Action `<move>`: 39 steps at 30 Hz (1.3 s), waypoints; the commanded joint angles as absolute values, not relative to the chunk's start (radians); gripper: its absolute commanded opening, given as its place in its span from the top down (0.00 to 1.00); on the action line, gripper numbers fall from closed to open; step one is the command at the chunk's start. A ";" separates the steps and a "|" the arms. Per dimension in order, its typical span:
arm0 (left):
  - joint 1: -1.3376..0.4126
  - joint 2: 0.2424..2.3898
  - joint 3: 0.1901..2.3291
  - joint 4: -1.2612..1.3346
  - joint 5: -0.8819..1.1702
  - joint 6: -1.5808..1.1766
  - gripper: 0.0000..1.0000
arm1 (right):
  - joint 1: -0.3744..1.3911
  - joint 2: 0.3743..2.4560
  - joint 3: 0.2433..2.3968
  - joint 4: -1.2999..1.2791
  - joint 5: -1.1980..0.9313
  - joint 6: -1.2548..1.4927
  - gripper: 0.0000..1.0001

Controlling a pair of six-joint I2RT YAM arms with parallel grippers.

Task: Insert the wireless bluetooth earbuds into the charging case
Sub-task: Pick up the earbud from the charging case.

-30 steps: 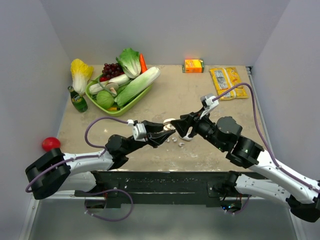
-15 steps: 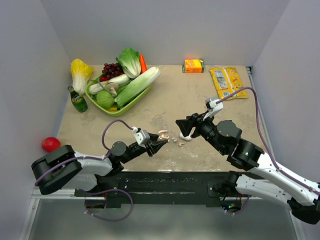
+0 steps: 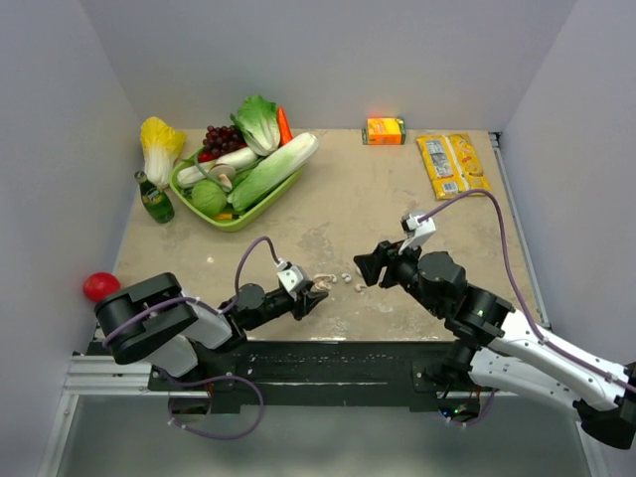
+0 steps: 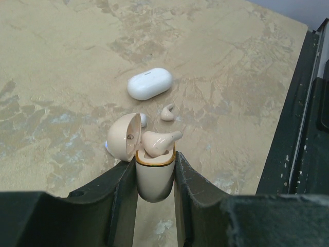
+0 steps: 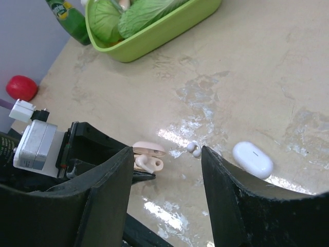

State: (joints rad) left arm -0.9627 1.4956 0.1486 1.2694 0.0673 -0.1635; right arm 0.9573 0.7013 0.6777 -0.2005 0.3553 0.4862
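Note:
My left gripper is shut on the cream charging case, whose lid stands open. One pale earbud lies in the case mouth with its stem poking out. A second earbud lies loose on the table just beyond it, seen as a small white earbud in the right wrist view. From above, the left gripper holds the case low near the front edge. My right gripper hovers open to the right of it, its fingers empty.
A closed white pebble case lies past the loose earbud. A green tray of vegetables, a green bottle and a red ball are on the left. An orange carton and yellow packet lie at the back. The black rail borders the near edge.
Both grippers have drawn apart from the table's middle. The left one pulled back toward the near edge with the case in it; the right one backed off to the right, still open.

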 commanded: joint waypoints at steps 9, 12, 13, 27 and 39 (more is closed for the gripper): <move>-0.965 1.585 0.199 1.743 0.032 -0.124 1.00 | 0.959 0.716 0.650 -0.225 0.387 0.506 0.42; -0.965 1.582 0.205 1.708 0.026 -0.109 1.00 | 0.959 0.721 0.652 -0.225 0.387 0.503 0.42; -0.965 1.569 0.222 1.674 0.020 -0.104 1.00 | 0.957 0.729 0.652 -0.224 0.388 0.503 0.42; -0.965 1.520 0.229 1.581 -0.006 -0.037 1.00 | 0.959 0.735 0.640 -0.180 0.348 0.499 0.43; -0.965 1.502 0.224 1.624 0.038 -0.055 1.00 | 0.959 0.948 0.727 -0.172 0.157 0.423 0.43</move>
State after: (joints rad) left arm -0.9627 1.5345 0.2283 1.2694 0.0196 -0.0593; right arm 0.9573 0.8890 0.6727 -0.1864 0.2134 0.4507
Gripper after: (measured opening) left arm 0.342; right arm 0.571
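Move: The earbud lies loosely across the open case held in the left gripper, about 3 cm above that hand, 1 cm ahead and 1 cm to its right. From the open right hand it is roughly 7 cm to the left, 1 cm back and 13 cm below. On the table some 21 cm below the right hand, a loose earbud lies 4 cm ahead and 2 cm left, and the white case 6 cm ahead and 4 cm right. The case stays pinched in the left gripper, which sinks about 2 cm, jerks up some 5 cm and forward, then settles a little lower. Towards the earbud on it, the right hand first sinks about 3.5 cm and hovers, then swings left and farther down, fingertips tipping down some 10 degrees, fingers still open and touching nothing yet. ##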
